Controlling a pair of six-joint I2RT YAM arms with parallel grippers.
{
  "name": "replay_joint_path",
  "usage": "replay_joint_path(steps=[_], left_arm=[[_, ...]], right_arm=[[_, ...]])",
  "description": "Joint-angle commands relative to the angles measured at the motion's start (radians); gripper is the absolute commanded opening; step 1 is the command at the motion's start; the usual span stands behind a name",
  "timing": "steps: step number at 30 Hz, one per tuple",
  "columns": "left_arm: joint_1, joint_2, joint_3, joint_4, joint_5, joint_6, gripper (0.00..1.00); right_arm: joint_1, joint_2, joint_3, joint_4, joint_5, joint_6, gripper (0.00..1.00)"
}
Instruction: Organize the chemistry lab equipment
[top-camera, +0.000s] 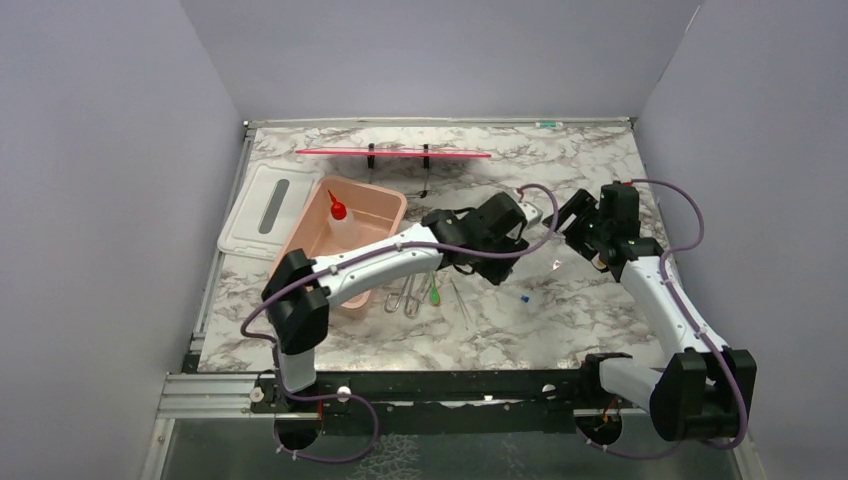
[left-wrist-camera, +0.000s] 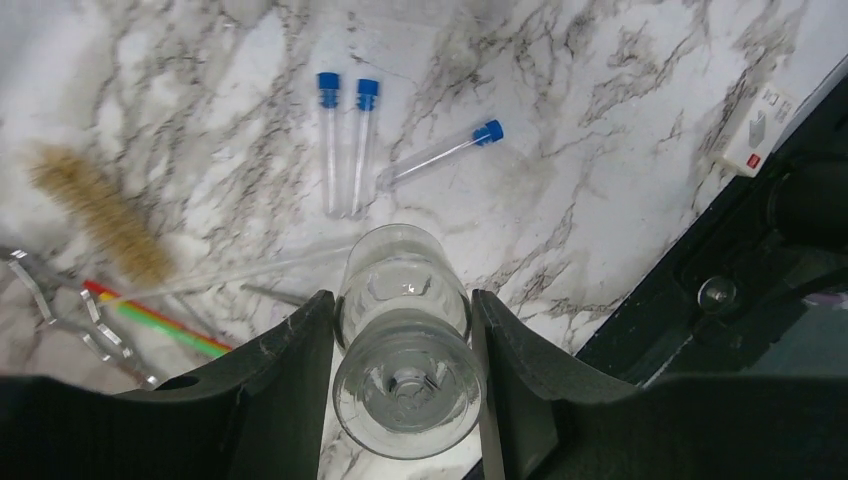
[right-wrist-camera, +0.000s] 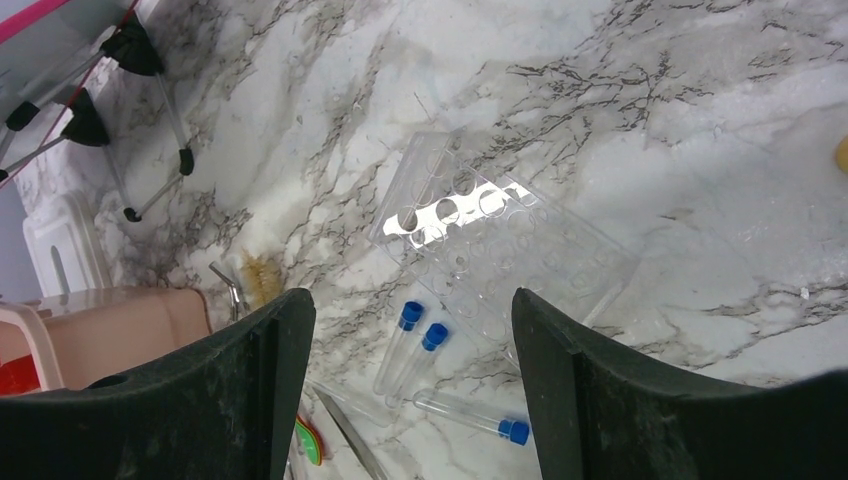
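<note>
A clear glass vial (left-wrist-camera: 405, 345) sits between the black fingers of my left gripper (left-wrist-camera: 402, 300), which is shut on it, its round end towards the camera, above the marble table. Beyond it lie three blue-capped tubes (left-wrist-camera: 345, 140), a small brush (left-wrist-camera: 100, 215), the metal tongs (left-wrist-camera: 50, 300) and the green-handled tool (left-wrist-camera: 165, 325). My right gripper (right-wrist-camera: 410, 305) hangs open over the tubes (right-wrist-camera: 410, 340) with nothing in it. In the top view the left gripper (top-camera: 536, 216) and right gripper (top-camera: 572, 212) are close together right of centre. The squeeze bottle (top-camera: 338, 210) with its red nozzle stands in the pink tub.
The pink tub (top-camera: 375, 200) stands at left under the left arm, with a white lid (top-camera: 262, 210) beside it. A clear tube rack (right-wrist-camera: 490, 250) lies flat by the tubes. A pink strip on black stands (top-camera: 395, 153) runs along the back.
</note>
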Motion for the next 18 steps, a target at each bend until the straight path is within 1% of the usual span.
replay_joint_path(steps=[1,5,10,15,18], left_arm=[[0.099,-0.164,0.051,-0.074,-0.062,-0.031,0.41],[0.176,-0.265,0.055,-0.126,-0.144,-0.039,0.41],[0.336,-0.389,0.010,-0.176,-0.238,-0.024,0.40],[0.504,-0.466,-0.063,-0.209,-0.255,-0.002,0.40],[0.594,-0.509,-0.149,-0.212,-0.271,-0.002,0.40]], right_arm=[[-0.005,-0.024,-0.021,0.019,-0.019,-0.011,0.77],[-0.005,-0.013,-0.025,0.027,-0.039,-0.013,0.76],[-0.005,-0.006,-0.030,0.039,-0.060,-0.022,0.76],[-0.005,0.010,-0.031,0.063,-0.090,-0.010,0.76],[-0.005,0.023,-0.029,0.075,-0.109,-0.008,0.76]])
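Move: The left hand, still holding the glass bottle, has the middle of the pink bin about 32 cm to its left, 9 cm ahead and 7 cm below. The red-capped wash bottle inside it is some 32 cm left and 14 cm ahead. The tongs lie about 19 cm left and 2 cm ahead, and the brush 11 cm left and 10 cm ahead. From the right hand, the bin is about 47 cm left and 2 cm back. Left hand keeps its grip, sweeping the glass bottle 24 cm left, rising and going forward over the bin. ##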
